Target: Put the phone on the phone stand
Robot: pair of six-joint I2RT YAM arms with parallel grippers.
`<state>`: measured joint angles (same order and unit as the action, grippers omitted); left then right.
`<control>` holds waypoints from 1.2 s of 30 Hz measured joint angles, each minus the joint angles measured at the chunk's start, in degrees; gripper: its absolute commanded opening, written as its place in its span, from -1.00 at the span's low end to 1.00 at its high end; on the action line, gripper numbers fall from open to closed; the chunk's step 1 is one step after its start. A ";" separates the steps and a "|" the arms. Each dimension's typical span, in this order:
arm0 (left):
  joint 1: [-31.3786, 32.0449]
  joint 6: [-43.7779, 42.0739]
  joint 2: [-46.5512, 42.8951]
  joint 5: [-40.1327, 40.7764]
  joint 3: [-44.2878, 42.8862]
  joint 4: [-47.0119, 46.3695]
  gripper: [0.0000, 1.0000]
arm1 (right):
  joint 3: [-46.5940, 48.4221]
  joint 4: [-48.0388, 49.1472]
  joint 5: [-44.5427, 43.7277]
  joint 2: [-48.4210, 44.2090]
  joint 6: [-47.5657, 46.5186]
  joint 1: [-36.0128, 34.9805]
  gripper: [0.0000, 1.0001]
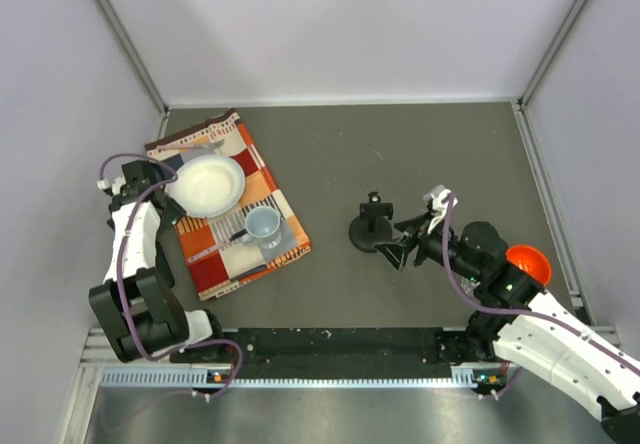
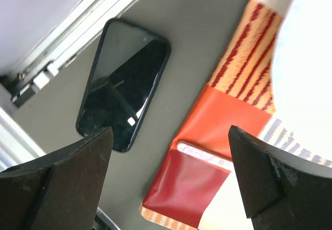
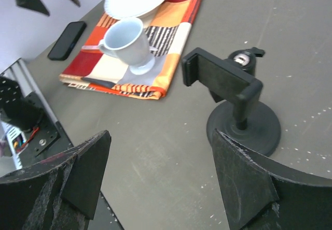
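The phone [image 2: 123,85], a thin black slab, lies flat on the dark table between the cloth's left edge and the wall rail. It also shows in the right wrist view [image 3: 67,40]; in the top view the left arm partly hides it. My left gripper [image 2: 166,183] is open and empty, hovering above the table just beside the phone and over the cloth's corner. The phone stand [image 1: 372,226] is upright mid-table, with a round base, post and clamp bracket [image 3: 220,77]. My right gripper [image 3: 161,183] is open and empty, raised and close to the stand's right side [image 1: 400,242].
An orange-checked cloth [image 1: 262,179] carries a white plate [image 1: 208,185], a pale blue cup [image 1: 263,224] and a dark utensil. An orange bowl [image 1: 527,262] sits by the right arm. Grey walls and metal rails enclose the table.
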<state>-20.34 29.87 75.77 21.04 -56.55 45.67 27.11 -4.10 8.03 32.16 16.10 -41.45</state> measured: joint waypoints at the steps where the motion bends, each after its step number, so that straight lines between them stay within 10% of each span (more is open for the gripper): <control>1: -0.70 -1.97 -0.79 -0.79 0.20 -1.75 0.88 | 0.00 0.15 1.09 0.00 0.02 0.00 0.59; 17: -13.42 -27.78 12.52 -11.43 -3.89 -6.14 0.98 | -0.09 4.55 10.08 -4.81 0.02 0.00 0.60; 36: -17.73 -33.66 19.52 -15.80 -3.89 -3.96 0.98 | -1.25 4.92 11.98 -5.27 -0.04 0.00 0.61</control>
<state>-38.06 -3.79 95.29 5.23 -60.45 41.71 25.87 0.82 20.01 26.89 16.05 -41.45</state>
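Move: Lying flat between the cloth and the left wall, the phone is about 7 cm to the left hand's left, 1 cm back and some 10 cm below. From the phone, the plate's middle is roughly 26 cm farther out and 15 cm to the right, and the cup about 10 cm farther out and 32 cm to the right. From the right hand the phone lies about 70 cm to the left, 3 cm ahead and 21 cm lower. Rising a little and reaching forward first, the empty left hand then sinks, swings left and draws back over the phone, ending about 7 cm lower and 6 cm farther left. It turns clockwise some 20 degrees and its fingers, still wide open, come to point more nearly straight down. The right hand, empty and open, retreats about 4 cm back and up from the phone stand. ##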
